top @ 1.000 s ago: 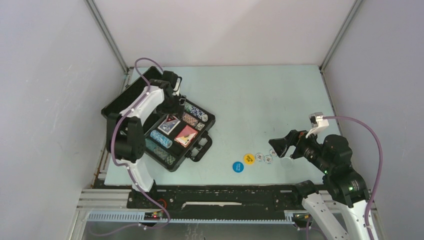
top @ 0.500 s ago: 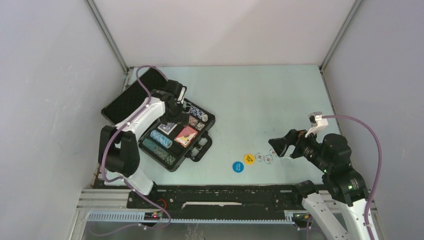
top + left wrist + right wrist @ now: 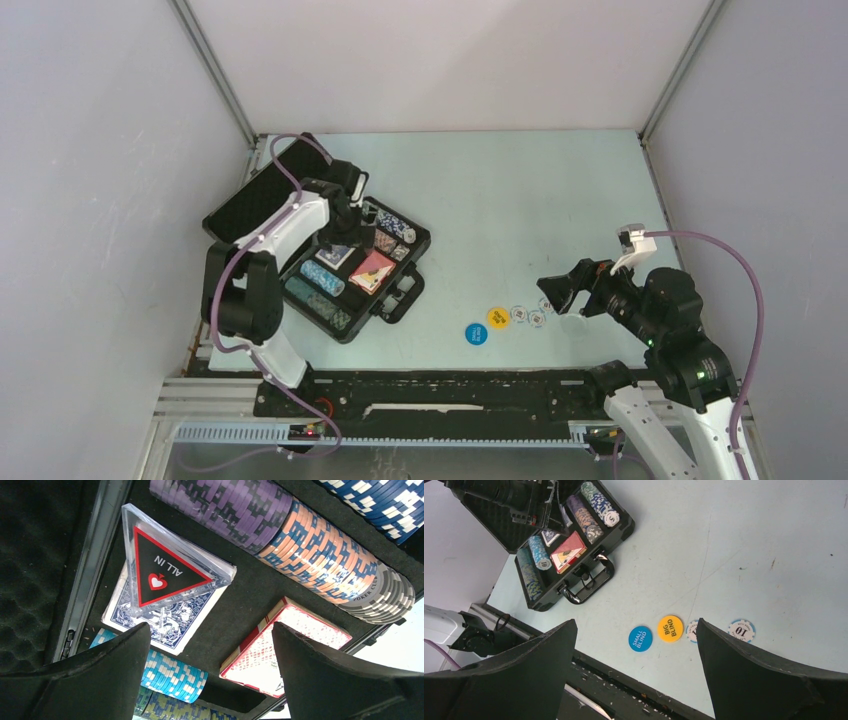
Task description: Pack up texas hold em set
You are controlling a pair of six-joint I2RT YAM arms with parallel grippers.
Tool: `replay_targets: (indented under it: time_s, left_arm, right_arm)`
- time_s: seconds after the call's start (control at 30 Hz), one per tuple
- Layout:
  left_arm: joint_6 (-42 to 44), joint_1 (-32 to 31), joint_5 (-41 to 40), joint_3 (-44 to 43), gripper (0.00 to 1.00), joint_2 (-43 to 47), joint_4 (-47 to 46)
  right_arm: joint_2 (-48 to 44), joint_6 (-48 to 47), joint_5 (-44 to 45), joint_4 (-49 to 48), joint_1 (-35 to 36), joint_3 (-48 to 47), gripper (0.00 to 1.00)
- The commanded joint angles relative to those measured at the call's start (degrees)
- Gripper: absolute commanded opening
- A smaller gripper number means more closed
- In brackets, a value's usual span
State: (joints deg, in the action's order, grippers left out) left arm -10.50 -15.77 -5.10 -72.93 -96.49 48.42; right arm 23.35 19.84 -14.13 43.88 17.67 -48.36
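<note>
The black briefcase (image 3: 352, 336) lies open at the left, its foam lid (image 3: 248, 207) folded back. Rows of poker chips (image 3: 320, 550) fill its slots. A clear triangular "ALL IN" marker (image 3: 165, 575) rests on the blue deck (image 3: 150, 627), with the red deck (image 3: 287, 645) beside it. My left gripper (image 3: 210, 630) hovers open just above the decks, holding nothing. Near the front edge lie the blue disc (image 3: 640, 638), the yellow disc (image 3: 670, 628) and loose chips (image 3: 742, 629). My right gripper (image 3: 636, 625) hangs open above them, empty.
The case handle (image 3: 400, 295) points toward the table's middle. White walls enclose the table on three sides. The black rail (image 3: 450, 390) with the arm bases runs along the near edge.
My left arm has shifted over the case and its wrist has moved a little toward the decks. The right arm has not moved.
</note>
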Motion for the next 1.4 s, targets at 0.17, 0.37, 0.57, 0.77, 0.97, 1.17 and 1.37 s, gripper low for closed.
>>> replay_targets:
  time_s: [0.17, 0.37, 0.57, 0.77, 0.97, 1.17, 1.37]
  left_arm:
    - [1.4, 2.7, 3.0, -2.5, 0.96, -1.5, 0.0]
    - [1.7, 3.2, 3.2, -3.4, 0.96, -1.9, 0.2]
    - [1.7, 3.7, 2.3, -5.9, 0.97, -3.2, 0.8]
    - [1.7, 4.3, 2.5, -6.6, 1.0, -2.4, 1.2]
    - [2.9, 3.2, 8.6, -0.6, 1.0, 7.2, -1.3]
    - [4.6, -2.6, 11.6, 1.6, 1.0, 16.8, -4.8]
    - [1.4, -13.2, 16.3, 3.1, 1.0, 20.4, -9.3]
  right_arm:
    - [-0.7, -0.2, 0.0, -1.5, 0.4, 0.0, 1.0]
    - [-0.6, -0.1, 0.3, -1.6, 0.4, 0.0, 1.0]
    - [-0.1, -0.1, 0.3, -1.5, 0.5, 0.0, 1.0]
    - [-0.1, 0.0, 0.3, -1.4, 0.6, 0.0, 1.0]
    - [1.3, 0.2, 1.2, -0.5, 0.8, -0.4, 1.0]
    - [3.6, 0.4, 3.4, 1.4, 0.9, -2.0, 1.0]
    - [3.2, 1.8, 7.8, 3.9, 0.9, -4.9, 1.0]
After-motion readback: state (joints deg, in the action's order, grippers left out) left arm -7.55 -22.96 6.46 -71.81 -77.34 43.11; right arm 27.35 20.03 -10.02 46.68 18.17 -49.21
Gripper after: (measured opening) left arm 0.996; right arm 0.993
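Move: The ALL IN triangle lies askew on the blue-backed cards in the case, about 4 cm ahead of the left gripper, 3 cm to its left and 2 cm below. The cards' middle is some 2 cm ahead and 3 cm left. The red card box sits about 4 cm back and 6 cm right, the light-blue chip roll some 6 cm back and 5 cm left. From the right hand the triangle is about 10 cm ahead, 44 cm left and 20 cm below. Keep the left gripper wide open, ease it about 1 cm left and down at the cards, then forward some 2 cm so its left finger nudges the triangle farther out. Then lift clear of the case by about 11 cm while swinging some 8 cm right and a little back, tipping the fingers some 20 degrees towards pointing forward and turning clockwise. Let the open right hand start to sink, about 2 cm. ##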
